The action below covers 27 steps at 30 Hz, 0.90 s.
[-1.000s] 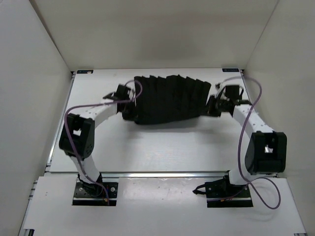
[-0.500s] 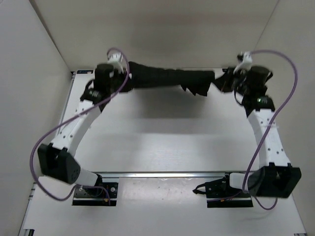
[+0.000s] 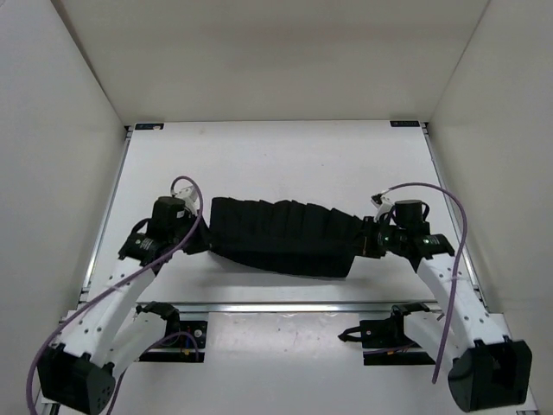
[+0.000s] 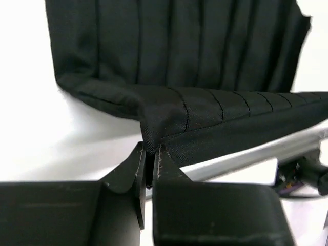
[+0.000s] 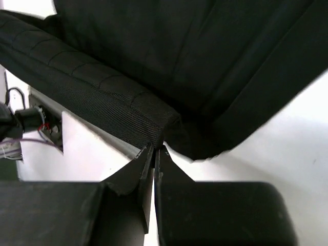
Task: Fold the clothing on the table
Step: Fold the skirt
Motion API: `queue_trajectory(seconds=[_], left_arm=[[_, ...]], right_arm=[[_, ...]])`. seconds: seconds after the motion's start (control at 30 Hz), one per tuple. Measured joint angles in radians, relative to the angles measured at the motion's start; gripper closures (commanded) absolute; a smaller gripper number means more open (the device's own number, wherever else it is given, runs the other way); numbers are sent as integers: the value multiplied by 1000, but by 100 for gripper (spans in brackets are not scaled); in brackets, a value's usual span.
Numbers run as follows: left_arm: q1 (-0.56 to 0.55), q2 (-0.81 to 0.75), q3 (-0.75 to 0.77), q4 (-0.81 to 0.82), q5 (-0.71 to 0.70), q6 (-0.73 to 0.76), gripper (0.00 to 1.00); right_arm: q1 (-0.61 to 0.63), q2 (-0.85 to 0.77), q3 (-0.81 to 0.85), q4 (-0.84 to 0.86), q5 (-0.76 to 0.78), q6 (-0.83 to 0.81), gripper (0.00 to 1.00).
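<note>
The clothing (image 3: 285,235) is a black pleated garment stretched as a wide band across the near part of the white table (image 3: 276,164). At its left end my left gripper (image 3: 200,237) is shut on a corner of the fabric; in the left wrist view the cloth (image 4: 179,61) is pinched between the jaws (image 4: 149,154). My right gripper (image 3: 367,239) is shut on the right end, where the doubled hem (image 5: 102,97) runs into the jaws (image 5: 155,148). Both wrist views show the garment doubled over, a thick banded edge lying over the pleats.
The metal rail (image 3: 285,305) runs along the table's near edge, just below the garment. Both arm bases (image 3: 168,339) (image 3: 402,339) sit in front of it, with purple cables looping beside the arms. White walls enclose the table on three sides.
Both arms have swung from the far edge of the table back toward the near rail, carrying the garment with them. It now lies low and stretched out near the front.
</note>
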Motion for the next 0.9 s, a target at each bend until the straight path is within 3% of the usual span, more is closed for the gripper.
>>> queue_trajectory(seconds=[0.17,0.3,0.33,0.4,0.47,0.5,0.53,0.63,0.67,0.9], left_arm=[[33,341,33,106,0,13,100],[57,651,229,113,14,37,100],[56,716,309,115,9,48,98],[52,833,479,115,-6,69,82],[53,938,636,130,-11,86,31],[55,986,698,144,-13,87,20],[59,1026,744,156,-13,83,2],[70,1109,808,167,-27,68,2],[72,1122,808,165,-35,66,1],[72,1110,803,164,-142,96,4]], right_arm=[[-21,288,45,121,3,-1,99],[-65,478,164,164,-11,-5,100],[-75,519,211,174,-7,-9,100],[-94,591,306,206,2,-18,99],[-109,645,381,229,6,-21,67],[-116,676,414,247,7,-22,57],[-121,703,439,268,4,-17,43],[-132,760,463,327,-13,4,8],[-140,768,463,334,-14,12,2],[-142,764,467,353,39,-5,1]])
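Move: Both hands already hold the raised near edge of the skirt by its corners. From the left hand, the skirt's far left corner lies about 15 cm ahead, neither left nor right, some 8 cm below, and the metal rail about 22 cm back. From the right hand, the far right corner lies roughly 12 cm ahead, level sideways, 7 cm below, the metal rail about 20 cm back. Both grippers dip, then carry the held skirt corners some 20–25 cm forward over the table and open wide. ##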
